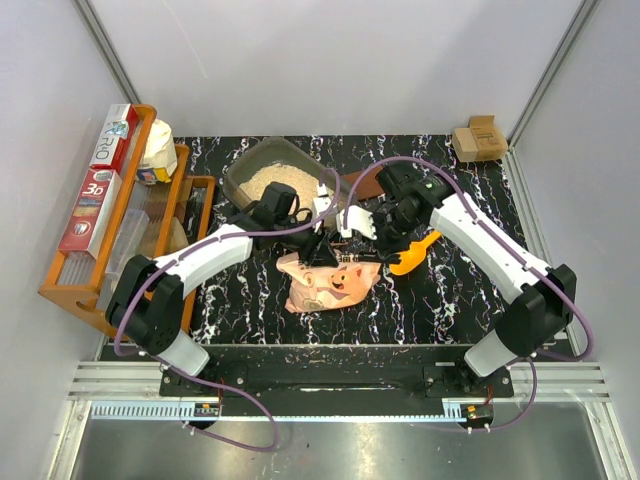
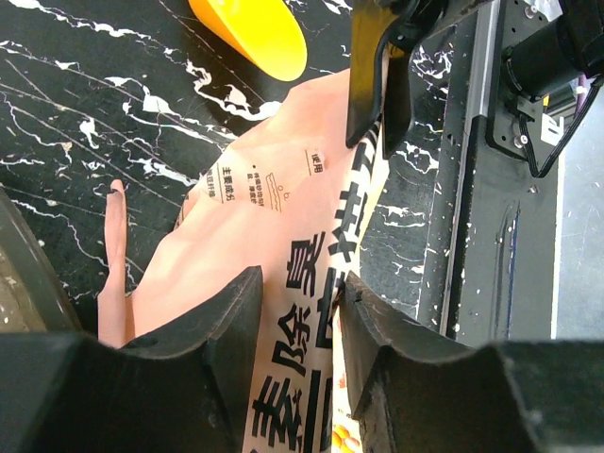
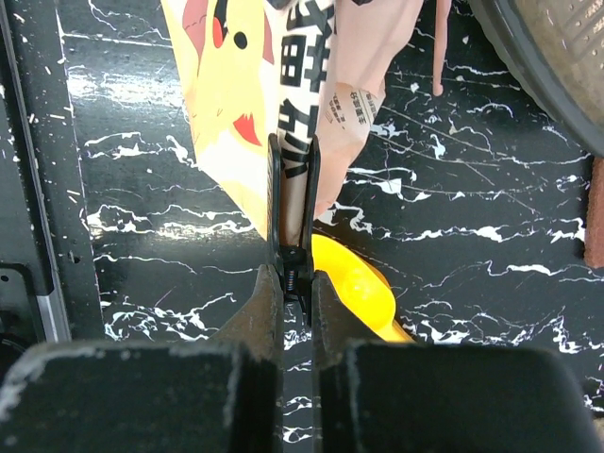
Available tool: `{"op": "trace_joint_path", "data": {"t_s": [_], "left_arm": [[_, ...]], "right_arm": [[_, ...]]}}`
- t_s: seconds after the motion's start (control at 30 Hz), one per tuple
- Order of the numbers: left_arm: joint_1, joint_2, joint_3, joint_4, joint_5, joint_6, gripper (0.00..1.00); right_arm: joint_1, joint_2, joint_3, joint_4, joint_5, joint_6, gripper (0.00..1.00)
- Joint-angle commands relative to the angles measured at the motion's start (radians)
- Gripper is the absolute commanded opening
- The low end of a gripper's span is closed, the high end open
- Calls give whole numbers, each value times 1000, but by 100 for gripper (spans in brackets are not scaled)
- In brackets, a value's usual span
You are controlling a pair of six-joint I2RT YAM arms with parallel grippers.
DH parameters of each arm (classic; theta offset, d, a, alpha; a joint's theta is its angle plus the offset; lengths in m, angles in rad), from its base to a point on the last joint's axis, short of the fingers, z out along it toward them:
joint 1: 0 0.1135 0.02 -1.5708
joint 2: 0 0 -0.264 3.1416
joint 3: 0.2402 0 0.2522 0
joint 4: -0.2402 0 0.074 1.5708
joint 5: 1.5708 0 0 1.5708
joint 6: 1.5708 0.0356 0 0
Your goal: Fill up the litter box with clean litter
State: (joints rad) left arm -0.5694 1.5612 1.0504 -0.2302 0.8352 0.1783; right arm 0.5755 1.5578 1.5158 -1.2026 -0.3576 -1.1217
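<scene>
The litter box (image 1: 245,165) stands at the back left of the mat with pale clean litter (image 1: 275,180) in it; its rim shows in the right wrist view (image 3: 557,75). A pink cartoon-printed bag (image 1: 325,282) lies in front of it. My right gripper (image 3: 297,278) is shut on a black clip (image 3: 293,203) clamped on the bag's (image 3: 359,57) folded top. The left gripper (image 2: 297,307) stands with its jaws a little apart on either side of the bag's printed strip (image 2: 302,283), next to that clip (image 2: 377,85). A yellow scoop (image 1: 415,255) lies right of the bag.
An orange wooden rack (image 1: 60,290) with boxes and a bag stands along the left edge. A small cardboard box (image 1: 478,138) sits at the back right corner. A brown piece (image 1: 365,185) lies right of the litter box. The arms' metal base rail (image 2: 481,189) runs close by.
</scene>
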Motion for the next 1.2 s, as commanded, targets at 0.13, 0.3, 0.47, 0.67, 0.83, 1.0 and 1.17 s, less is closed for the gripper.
{"op": "trace_joint_path", "data": {"t_s": [0.13,0.3,0.47,0.67,0.83,1.0,1.17], "left_arm": [[26,-70,-35,31,-38,-31,43],[37,-85,-43,26,-62,-51,44],[49,-104,-52,20,-73,-56,45],[57,-112,-47,6,-96,-69,46],[59,-110,32,-116,-241,-115,55],[62,-170,105,-270,-506,-151,99],[63,-223,196,-350,-718,-166,99]], "right_arm": [[67,44,60,-57,-18,2,0],[95,74,89,-58,2,3,0],[133,96,118,-61,26,19,0],[153,117,153,-84,51,33,0],[181,150,191,-86,103,101,0],[196,173,228,-78,154,190,0],[201,153,204,-46,161,279,0]]}}
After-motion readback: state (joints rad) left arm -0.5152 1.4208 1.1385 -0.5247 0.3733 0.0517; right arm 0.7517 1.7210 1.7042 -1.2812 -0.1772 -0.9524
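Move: The litter bag's folded top edge runs between the half-open left fingers, its middle some 3 cm to their right and 1 cm below; the litter box lies about 21 cm ahead, 11 cm left and 10 cm down. From the right hand, which holds the black clip with the fold already between its jaws, that middle is roughly 9 cm left, 1 cm back and 1 cm down; the yellow scoop lies 4 cm ahead, 6 cm right and 13 cm below. Left fingers spread, backing off left-forward about 8 cm, while the right edges its clip left along the fold. ##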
